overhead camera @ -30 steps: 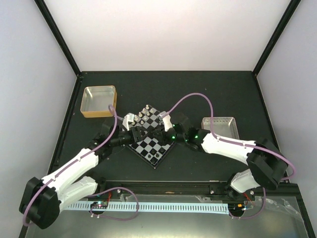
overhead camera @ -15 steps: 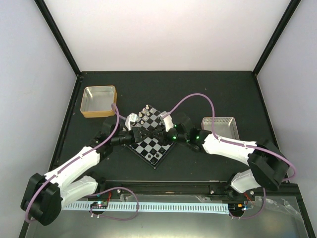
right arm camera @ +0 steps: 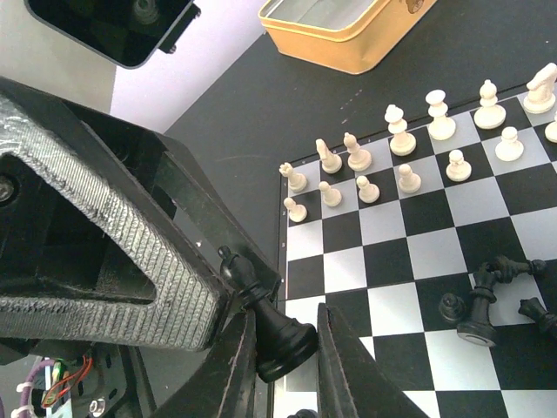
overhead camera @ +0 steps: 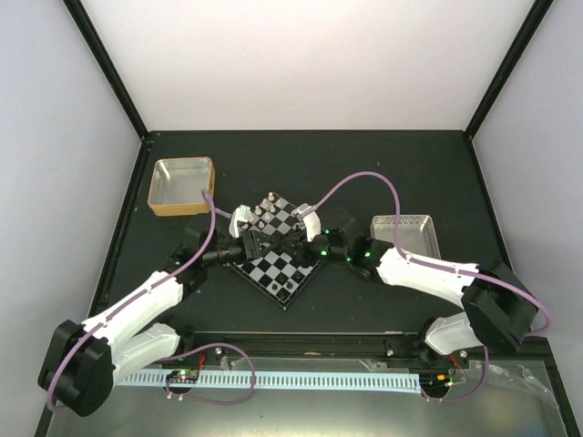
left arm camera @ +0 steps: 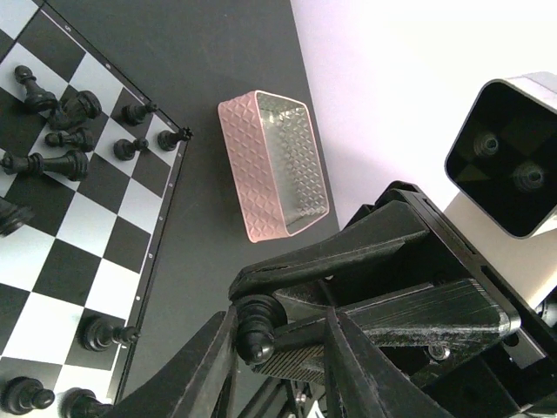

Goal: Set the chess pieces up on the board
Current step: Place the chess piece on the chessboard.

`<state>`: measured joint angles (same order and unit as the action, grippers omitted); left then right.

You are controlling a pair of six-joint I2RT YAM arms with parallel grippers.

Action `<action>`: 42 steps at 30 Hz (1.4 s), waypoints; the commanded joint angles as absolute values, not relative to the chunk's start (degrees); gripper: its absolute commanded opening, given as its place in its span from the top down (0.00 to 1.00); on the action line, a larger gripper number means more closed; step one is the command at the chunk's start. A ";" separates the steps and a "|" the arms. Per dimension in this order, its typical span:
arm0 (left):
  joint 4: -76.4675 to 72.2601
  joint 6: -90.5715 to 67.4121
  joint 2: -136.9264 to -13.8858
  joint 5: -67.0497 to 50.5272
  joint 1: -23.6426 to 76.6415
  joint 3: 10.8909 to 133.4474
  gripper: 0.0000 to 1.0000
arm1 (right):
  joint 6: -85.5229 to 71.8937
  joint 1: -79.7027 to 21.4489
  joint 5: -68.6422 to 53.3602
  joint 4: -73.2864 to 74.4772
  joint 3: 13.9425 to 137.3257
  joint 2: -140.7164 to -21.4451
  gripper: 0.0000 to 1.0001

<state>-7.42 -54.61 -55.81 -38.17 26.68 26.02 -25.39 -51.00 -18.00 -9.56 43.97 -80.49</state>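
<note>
The board (overhead camera: 284,280) lies at the table's middle, turned cornerwise. Silver-white pieces (right arm camera: 402,148) stand along its far-left side (overhead camera: 266,211). Several black pieces (left arm camera: 61,131) stand or lie toppled on the right side (right arm camera: 487,287). Both grippers meet tip to tip above the board. My right gripper (right arm camera: 283,348) (overhead camera: 291,244) is shut on the base of a black bishop (right arm camera: 280,335), held tilted. My left gripper (left arm camera: 280,324) (overhead camera: 268,244) has its jaws spread around the bishop's head (left arm camera: 255,335), which touches one finger (left arm camera: 218,366).
A gold-rimmed tray (overhead camera: 182,187) stands at the far left and also shows in the right wrist view (right arm camera: 348,30). A pink-rimmed tray (overhead camera: 405,232) stands right of the board and also shows in the left wrist view (left arm camera: 277,165). Cables arc over both arms.
The right gripper has shifted slightly to the right over the board, and the left gripper's fingers now reach around the bishop held by the right.
</note>
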 commanded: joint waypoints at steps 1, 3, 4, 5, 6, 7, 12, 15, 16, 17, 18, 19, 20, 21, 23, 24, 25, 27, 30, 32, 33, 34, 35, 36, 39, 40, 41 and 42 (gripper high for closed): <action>-14.01 -57.12 -55.68 -41.50 26.20 25.92 0.73 | -24.46 -51.23 -20.38 -12.31 43.15 -79.37 0.85; -13.89 -56.73 -56.01 -42.06 26.19 26.09 0.75 | -24.27 -51.15 -20.62 -12.09 43.28 -79.39 0.85; -13.70 -56.51 -56.13 -42.17 26.19 26.17 0.78 | -24.10 -51.23 -20.77 -11.94 43.26 -79.37 0.85; -13.22 -55.97 -56.36 -42.17 26.13 26.29 0.80 | -24.02 -51.24 -20.82 -11.84 43.24 -79.29 0.85; -12.68 -55.47 -56.46 -42.11 26.10 26.42 0.83 | -23.94 -51.21 -20.83 -11.83 43.18 -79.21 0.84; -12.02 -54.93 -56.56 -41.95 26.10 26.70 0.86 | -23.91 -51.21 -20.82 -11.67 43.16 -79.13 0.84; -6.89 -50.53 -57.00 -40.28 26.10 28.58 0.92 | -24.94 -51.17 -17.77 -8.97 43.76 -78.37 0.72; -1.73 -46.43 -57.23 -37.51 26.17 30.53 0.93 | -25.55 -51.18 -14.55 -5.68 43.98 -77.05 0.59; -0.55 -45.15 -57.32 -36.73 26.23 31.06 0.94 | -26.01 -51.17 -13.32 -5.11 43.56 -76.15 0.56; 0.36 -44.08 -57.55 -36.00 26.27 31.50 0.94 | -26.42 -51.17 -11.88 -4.41 43.18 -75.06 0.52; 1.21 -43.05 -57.68 -34.98 26.36 31.85 0.94 | -26.93 -51.16 -10.02 -3.43 42.82 -73.80 0.50; 2.12 -42.04 -57.92 -33.78 26.71 32.30 0.94 | -27.70 -51.22 -7.60 -2.04 42.47 -72.43 0.48; 3.53 -40.79 -58.12 -32.21 27.31 32.98 0.94 | -28.97 -51.22 -4.89 -0.57 42.12 -70.95 0.47; 4.90 -39.44 -58.45 -30.24 28.05 33.99 0.94 | -30.10 -51.23 -1.84 1.16 41.88 -69.55 0.46; 8.18 -36.50 -59.40 -26.11 30.22 36.09 0.94 | -32.70 -51.19 4.95 5.42 41.48 -67.13 0.46; 9.69 -35.42 -60.09 -23.71 31.53 37.16 0.94 | -34.15 -51.15 8.94 7.60 41.30 -66.23 0.46; 11.27 -34.41 -60.80 -21.27 33.21 38.33 0.94 | -35.70 -51.13 12.07 9.78 41.11 -65.29 0.46; 14.19 -32.47 -62.67 -16.39 36.76 40.41 0.94 | -39.43 -51.15 17.06 14.03 40.77 -63.91 0.45; 16.31 -30.34 -66.37 -11.88 41.84 43.77 0.94 | -44.07 -50.97 22.19 18.79 40.06 -62.40 0.45; 17.39 -29.45 -69.56 -9.51 44.50 46.15 0.94 | -46.83 -50.78 24.58 20.97 39.24 -61.11 0.45; 18.18 -28.99 -71.42 -8.01 45.74 47.45 0.94 | -47.99 -50.72 25.57 21.68 38.72 -60.37 0.45; 18.94 -28.71 -72.77 -6.49 46.72 48.70 0.94 | -48.98 -50.57 26.56 22.31 38.10 -59.64 0.45; 19.78 -28.40 -75.53 -5.37 47.62 50.01 0.94 | -49.89 -50.52 27.60 22.83 37.53 -58.83 0.45; 20.48 -28.19 -77.46 -4.35 48.27 51.15 0.94 | -50.72 -50.32 28.45 23.31 36.73 -57.90 0.45; 21.20 -27.53 -82.43 -3.32 49.78 53.89 0.94 | -51.95 -50.08 30.13 24.48 35.03 -55.29 0.43; 21.31 -27.33 -83.62 -3.33 50.23 54.78 0.94 | -52.07 -49.99 30.55 24.58 34.57 -54.34 0.43; 21.39 -27.21 -84.97 -3.37 50.58 55.53 0.94 | -52.19 -50.00 30.96 24.73 34.02 -53.40 0.43; 21.38 -27.12 -86.23 -3.40 50.88 56.27 0.94 | -52.37 -49.93 31.30 24.70 33.38 -52.55 0.42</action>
<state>18.52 -29.26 -82.50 -6.81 49.43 52.18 -49.04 -50.35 25.52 23.00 35.00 -55.83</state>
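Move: The black chess piece, gripped by the right hand, hangs almost between the left fingertips, about 1 cm to their right, and about 1 cm left of the right hand point. Its likely place, the free squares in the board's lower-right home row, lies some 7 cm right of the left hand, 2 back and 15 below. The fallen black pieces lie about 5 ahead and 5 right of the left hand, the standing near-corner pieces roughly 6 back and 2 right, all some 14 below. Holding nearly still, the left fingers close on the black chess piece; the right fingers then open and draw off about 19 cm to the right, towards the pink tray, the hand swinging some 50 degrees clockwise. The left hand keeps its grip and carries the piece right and down over the home row, about 7 cm right and 6 down, its fingers tipping towards the board. ##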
